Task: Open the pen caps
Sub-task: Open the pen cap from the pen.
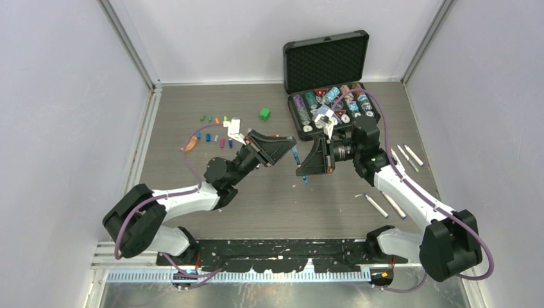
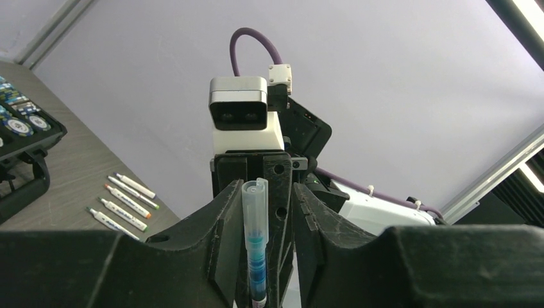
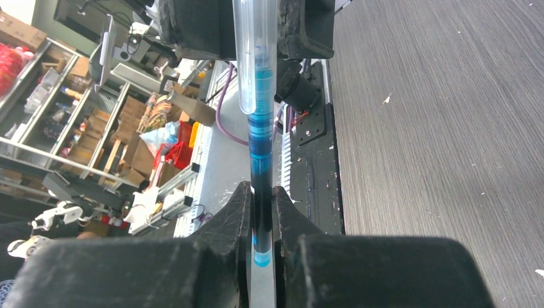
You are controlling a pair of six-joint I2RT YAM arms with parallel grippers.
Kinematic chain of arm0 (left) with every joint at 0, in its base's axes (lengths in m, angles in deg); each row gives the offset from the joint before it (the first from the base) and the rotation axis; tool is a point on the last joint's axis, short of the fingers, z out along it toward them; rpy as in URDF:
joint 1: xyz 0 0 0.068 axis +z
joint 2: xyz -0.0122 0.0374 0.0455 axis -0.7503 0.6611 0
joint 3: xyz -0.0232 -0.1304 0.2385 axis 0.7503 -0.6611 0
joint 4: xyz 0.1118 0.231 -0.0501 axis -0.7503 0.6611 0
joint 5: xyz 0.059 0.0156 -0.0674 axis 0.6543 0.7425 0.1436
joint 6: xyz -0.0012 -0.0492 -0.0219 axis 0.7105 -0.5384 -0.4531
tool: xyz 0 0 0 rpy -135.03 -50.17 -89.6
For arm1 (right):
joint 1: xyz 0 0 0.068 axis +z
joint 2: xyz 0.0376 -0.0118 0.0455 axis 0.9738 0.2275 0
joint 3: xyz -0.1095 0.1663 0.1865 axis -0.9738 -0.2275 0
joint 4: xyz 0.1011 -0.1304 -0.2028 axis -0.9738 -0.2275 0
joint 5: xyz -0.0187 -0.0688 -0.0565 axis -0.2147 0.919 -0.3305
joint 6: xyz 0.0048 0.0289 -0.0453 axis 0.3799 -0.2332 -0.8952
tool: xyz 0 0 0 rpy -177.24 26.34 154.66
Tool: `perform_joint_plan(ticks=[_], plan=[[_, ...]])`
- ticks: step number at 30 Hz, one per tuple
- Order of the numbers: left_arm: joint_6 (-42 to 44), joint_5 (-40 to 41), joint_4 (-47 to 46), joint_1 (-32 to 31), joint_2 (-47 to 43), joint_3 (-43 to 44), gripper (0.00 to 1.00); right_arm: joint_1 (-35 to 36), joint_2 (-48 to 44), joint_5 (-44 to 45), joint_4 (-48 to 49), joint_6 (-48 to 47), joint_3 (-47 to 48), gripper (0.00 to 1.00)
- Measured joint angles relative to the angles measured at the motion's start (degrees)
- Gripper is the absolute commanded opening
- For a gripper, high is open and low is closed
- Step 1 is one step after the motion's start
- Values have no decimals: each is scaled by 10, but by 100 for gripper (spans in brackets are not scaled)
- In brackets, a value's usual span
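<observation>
A blue pen (image 1: 299, 162) hangs above mid-table between my two grippers, which face each other. My right gripper (image 3: 262, 192) is shut on its dark blue barrel (image 3: 260, 141), the tail end poking out behind the fingers. The pen's clear cap (image 2: 255, 212) stands between the fingers of my left gripper (image 2: 268, 192). It rests against one finger, and a gap shows on the other side. Several loose pen caps (image 1: 215, 128) lie on the table at the back left. More pens (image 1: 405, 156) lie at the right, and two others (image 1: 382, 205) closer to the front.
An open black case (image 1: 327, 83) of poker chips stands at the back right, close behind my right arm. A small green cube (image 1: 264, 113) sits at the back centre, an orange piece (image 1: 190, 144) lies at the left, and walls enclose the table.
</observation>
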Motion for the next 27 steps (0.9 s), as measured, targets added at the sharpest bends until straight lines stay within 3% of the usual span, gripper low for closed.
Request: perform_joint_plan(ticks=[10,12,15,22,27], plan=[[-16,-8,-23,1,22,0,29,0,0,1,0,0,0,0],[-20,-12,-26,1,26,0,21,0,0,1,-1,0,0,0],[-23,-15,-26,1,31,0,1,0,0,0,-1,0,0,0],[-24,-28,-21,18,32,4,0,0,0,3,-4,-4,0,0],[-26,-70,34,71,20,47,0,2,0,25,-5,-22,-2,0]])
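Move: The clear cap of the blue pen stands between my left hand's open fingers, its middle about 1 cm to the right and 1 cm below. From my right hand, which already holds the pen's barrel, the cap is some 6 cm ahead, 2 cm left and 6 cm up. From my left hand the barrel lies roughly 5 cm back, 2 cm right and 7 cm lower; the red pen on the table is about 19 cm ahead, 4 cm left and 32 cm down. I ease my left hand down about 1 cm and slightly right, shut its fingers and pinch the clear cap, then pull it forward, up and left along the pen, roughly 3 cm and speeding up. My right hand keeps its grip on the barrel against the pull and gives forward by under 1 cm. ##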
